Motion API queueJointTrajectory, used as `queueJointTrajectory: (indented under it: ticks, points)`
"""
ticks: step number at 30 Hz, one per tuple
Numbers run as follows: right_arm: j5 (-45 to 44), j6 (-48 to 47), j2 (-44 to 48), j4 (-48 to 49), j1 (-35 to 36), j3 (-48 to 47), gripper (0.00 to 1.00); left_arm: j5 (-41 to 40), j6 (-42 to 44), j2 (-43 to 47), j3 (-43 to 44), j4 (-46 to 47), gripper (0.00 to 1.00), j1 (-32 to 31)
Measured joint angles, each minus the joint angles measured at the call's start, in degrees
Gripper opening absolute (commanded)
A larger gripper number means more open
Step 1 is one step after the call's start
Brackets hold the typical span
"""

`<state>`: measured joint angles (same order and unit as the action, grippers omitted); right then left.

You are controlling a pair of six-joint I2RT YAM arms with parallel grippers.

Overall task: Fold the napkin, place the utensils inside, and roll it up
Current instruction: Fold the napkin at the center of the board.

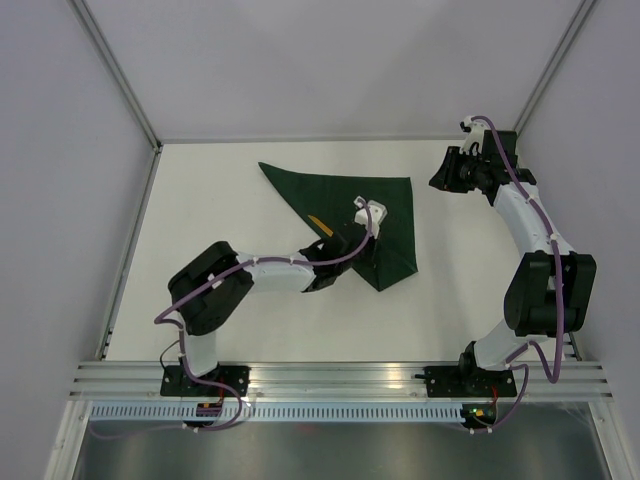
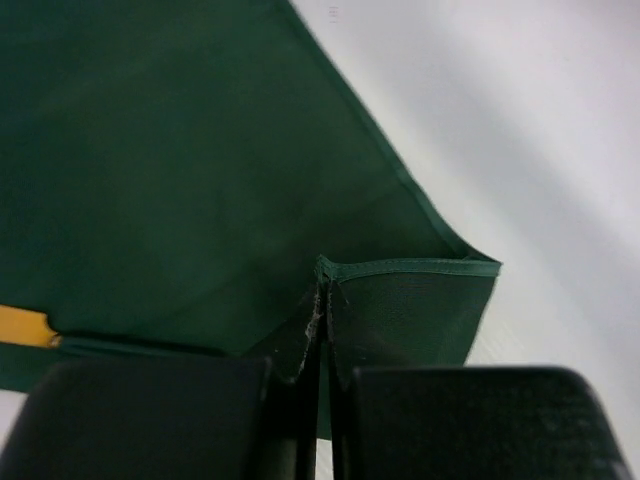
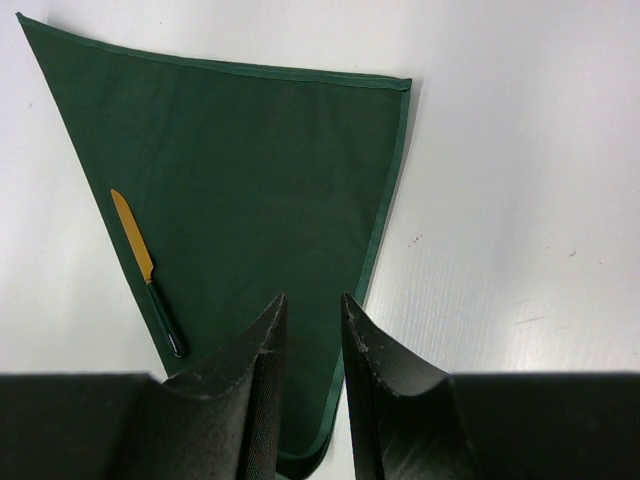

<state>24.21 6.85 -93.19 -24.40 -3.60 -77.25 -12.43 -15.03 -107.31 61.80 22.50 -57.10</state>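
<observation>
The dark green napkin [image 1: 355, 205] lies folded into a rough triangle at mid-table, also seen in the right wrist view [image 3: 250, 170]. My left gripper [image 1: 358, 245] is shut on a lifted, hemmed fold of the napkin [image 2: 400, 300], its fingers pressed together [image 2: 325, 300]. The utensil, a thin knife with a yellow-orange blade and a dark handle [image 3: 147, 268], rests on the napkin's left part [image 1: 318, 222]; part of its blade and its handle show in the left wrist view. My right gripper [image 1: 452, 172] hangs open and empty [image 3: 313, 300] above the table to the right of the napkin.
White table [image 1: 200, 210] with grey walls at the back and on both sides. An aluminium rail [image 1: 340, 378] runs along the near edge by the arm bases. The napkin's lower tip [image 3: 300, 462] curls up slightly.
</observation>
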Motion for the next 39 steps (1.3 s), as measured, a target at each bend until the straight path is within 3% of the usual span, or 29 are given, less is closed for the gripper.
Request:
queueJointTrajectory:
  ticks: [20, 39]
  points:
    - [0.46, 0.0, 0.0, -0.02, 0.0, 0.0, 0.33, 7.34, -9.4, 0.11, -0.94, -3.04, 0.02, 18.86]
    - [0.57, 0.0, 0.0, -0.02, 0.0, 0.0, 0.34, 9.68, -11.1, 0.07, -0.9, -3.58, 0.02, 25.16]
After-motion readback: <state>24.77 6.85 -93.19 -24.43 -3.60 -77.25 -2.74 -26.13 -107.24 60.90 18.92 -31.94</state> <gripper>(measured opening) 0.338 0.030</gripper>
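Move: My left hand holds the napkin's folded-up corner, roughly 7 cm above the table. The knife's gold blade lies about 12 cm ahead and 14 cm to the left; its dark handle is nearer, some 6 cm ahead and 7 cm left. The napkin's far right corner is about 26 cm ahead and 10 cm right. From my right hand the gold blade lies some 27 cm left, 3 cm back and 15 cm lower. Keeping the napkin corner pinched in shut fingers, I sweep my left hand diagonally left and forward, nearly 20 cm in all, past the knife's handle and on until it is over the gold blade. I sink only a couple of centimetres, turn the wrist some 20 degrees counter-clockwise while the fingers tip down a little more, and slow steadily towards the end. ##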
